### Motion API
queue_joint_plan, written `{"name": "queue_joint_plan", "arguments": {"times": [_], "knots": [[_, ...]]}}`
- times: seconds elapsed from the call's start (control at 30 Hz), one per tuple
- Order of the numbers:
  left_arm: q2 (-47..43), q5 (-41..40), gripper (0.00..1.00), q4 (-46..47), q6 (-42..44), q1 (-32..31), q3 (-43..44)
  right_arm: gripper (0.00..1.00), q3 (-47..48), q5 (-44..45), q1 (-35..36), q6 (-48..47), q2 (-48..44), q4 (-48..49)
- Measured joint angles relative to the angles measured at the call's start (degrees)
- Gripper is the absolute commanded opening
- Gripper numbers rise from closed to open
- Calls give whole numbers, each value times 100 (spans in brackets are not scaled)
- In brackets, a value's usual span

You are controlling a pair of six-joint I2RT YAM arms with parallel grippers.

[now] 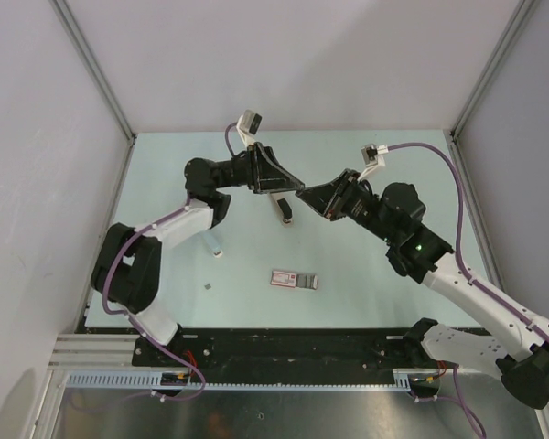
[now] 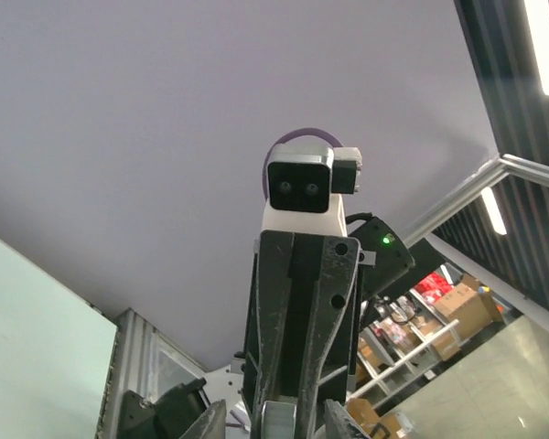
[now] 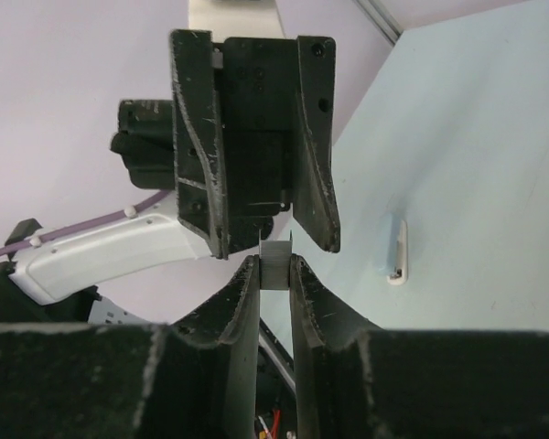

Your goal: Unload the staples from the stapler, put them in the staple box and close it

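My right gripper (image 3: pixel 274 262) is shut on the staples (image 3: pixel 276 271), a short grey metallic strip that stands up between its fingertips. It is raised above the table's middle (image 1: pixel 303 194). My left gripper (image 1: pixel 294 187) faces it tip to tip, jaws apart and empty. The end of the strip is at the mouth of the left gripper (image 3: pixel 272 243). In the left wrist view the strip (image 2: pixel 280 422) shows between the right fingers. The stapler (image 1: pixel 285 209), dark with a pale top, lies on the table just below the grippers, apart from both.
A flat pink-and-white box (image 1: pixel 293 280) lies nearer the front. A small light-blue and white thing (image 1: pixel 216 251) lies by the left arm and also shows in the right wrist view (image 3: pixel 395 252). A tiny grey piece (image 1: pixel 208 289) lies front left. Frame posts stand at the back corners.
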Motion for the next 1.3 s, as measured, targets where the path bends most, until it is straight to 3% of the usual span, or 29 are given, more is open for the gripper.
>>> {"name": "queue_joint_plan", "arguments": {"times": [0.07,0.17,0.3,0.43,0.57,0.7,0.87,1.3], "knots": [[-76,35,60,-365,358,15,-11,8,0,20,0,-9,0,-101],[-356,2,66,-1718,1493,83,31,6,2,125,2,-31,0,-470],[-588,-326,95,-4004,3416,310,474,5,2,476,160,-111,0,-1241],[-621,-922,99,-6041,5392,522,852,5,7,1130,597,-120,74,-2000],[-632,-1626,99,-7388,7141,564,765,3,33,1943,1176,66,564,-2743],[-761,-2299,99,-8115,8489,562,293,0,37,2588,1650,564,1303,-3495],[-1038,-2815,97,-8542,9368,562,-203,0,37,3018,1915,1202,1902,-4192],[-1287,-3069,94,-8625,9947,557,-638,0,332,3311,2225,1788,2981,-4509]]}}
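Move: Both my hands meet high over the table at the staple strip, which my right fingers hold. From the right hand the open staple box lies about 35 cm below, some 4 cm back and 1 cm left. The stapler stands about 17 cm ahead and 5 cm left, the pale-blue tool roughly 6 cm ahead and 22 cm left, both as low. From my left hand the box is about 5 cm back, 1 cm right and 35 cm down. I keep the strip pinched in my right hand and bring it down some 30 cm, drawing back about 6 cm, while the wrist tips from level to steeply downward, until the strip hangs close over the box's open tray. My left fingers, already parting, spread wide; that hand swings forward, then drops about 22 cm and goes 10 cm left, away from the strip, turning down towards the table. ##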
